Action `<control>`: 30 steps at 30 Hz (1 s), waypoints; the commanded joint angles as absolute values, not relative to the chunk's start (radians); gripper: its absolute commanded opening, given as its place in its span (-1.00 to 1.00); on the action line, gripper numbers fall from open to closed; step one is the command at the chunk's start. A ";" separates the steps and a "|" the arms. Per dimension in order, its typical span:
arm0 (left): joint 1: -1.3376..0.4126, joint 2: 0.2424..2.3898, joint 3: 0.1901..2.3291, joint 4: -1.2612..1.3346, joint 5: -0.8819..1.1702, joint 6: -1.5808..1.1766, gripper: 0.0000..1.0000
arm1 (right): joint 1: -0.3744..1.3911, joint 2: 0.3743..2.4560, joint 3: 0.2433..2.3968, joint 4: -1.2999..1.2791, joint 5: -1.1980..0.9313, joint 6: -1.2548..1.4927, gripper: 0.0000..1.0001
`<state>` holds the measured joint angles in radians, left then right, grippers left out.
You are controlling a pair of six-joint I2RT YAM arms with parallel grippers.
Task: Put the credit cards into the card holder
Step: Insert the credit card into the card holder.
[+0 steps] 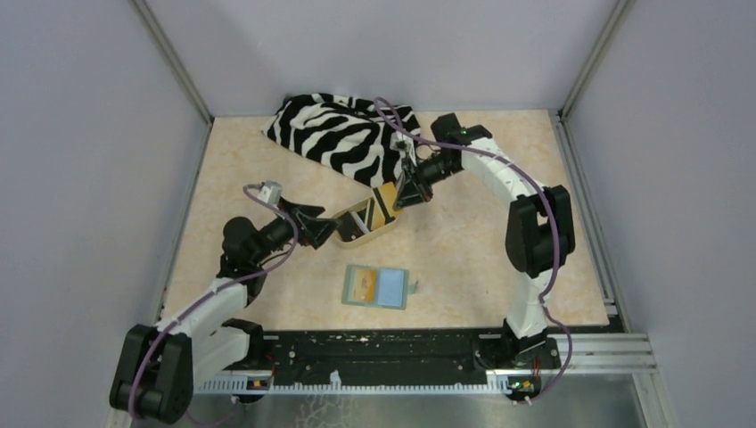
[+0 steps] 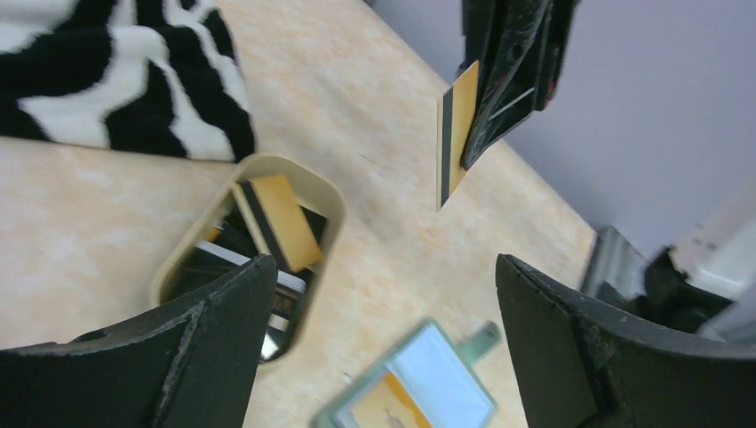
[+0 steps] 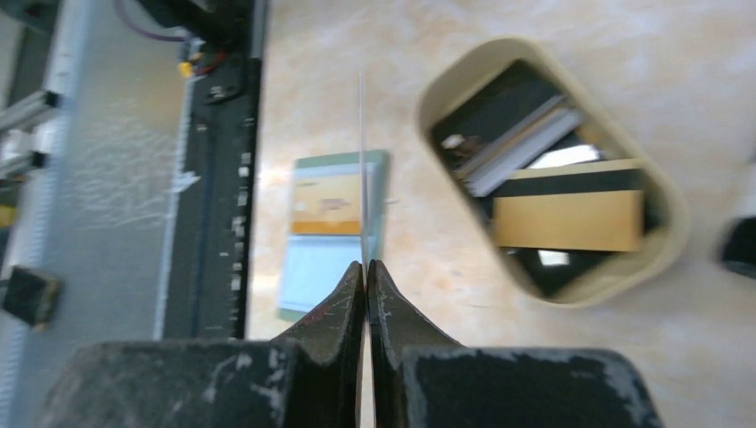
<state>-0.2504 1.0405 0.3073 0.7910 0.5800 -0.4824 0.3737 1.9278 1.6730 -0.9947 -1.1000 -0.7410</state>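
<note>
The sage-green card holder (image 1: pixel 377 287) lies open near the table's front, a gold card (image 1: pixel 361 285) in its left pocket and pale blue lining on its right. My right gripper (image 1: pixel 403 198) is shut on a gold credit card with a black stripe (image 2: pixel 456 134), held above the table by the tan dish; the right wrist view shows this card edge-on (image 3: pixel 362 160) over the card holder (image 3: pixel 325 223). My left gripper (image 1: pixel 321 227) is open and empty at the dish's left end, with the card holder (image 2: pixel 419 379) below it. More credit cards (image 3: pixel 566 218), gold and black, lie in the dish.
A tan oval dish (image 1: pixel 353 235) sits mid-table between the two grippers. A zebra-striped cloth (image 1: pixel 343 134) is bunched at the back. The black base rail (image 1: pixel 374 352) runs along the near edge, and grey walls stand on three sides.
</note>
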 commanded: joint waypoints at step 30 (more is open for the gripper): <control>-0.588 1.075 0.230 0.908 0.667 -0.633 -0.02 | 0.658 1.793 1.350 -1.040 -1.195 -0.797 -1.00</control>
<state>-0.5797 1.0561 0.1825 0.8799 0.6128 -0.6525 0.6132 1.8450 1.3224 -1.0363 -1.1965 -0.7597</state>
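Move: Ahead of the left hand, whose fingers are wide open, the gold credit card gripped by the right fingers lies about 8 cm farther forward, 14 cm to the right and a little lower. The open card holder lies some 5 cm back, 11 cm right and 19 cm below this left hand. From the right hand that holder is roughly 13 cm back, 5 cm left and 17 cm down; the tray of cards is about 7 cm forward, 8 cm left and 16 cm down. Drawing back about 15 cm and sinking slightly, mostly early on, the right hand keeps its pinch on the card and brings it from beside the tray to over the card holder, its wrist turning some 20 degrees. The left hand backs off about 10 cm, then slides right towards the card's free edge, swinging clockwise and sinking a little while its fingers close to about half open. ##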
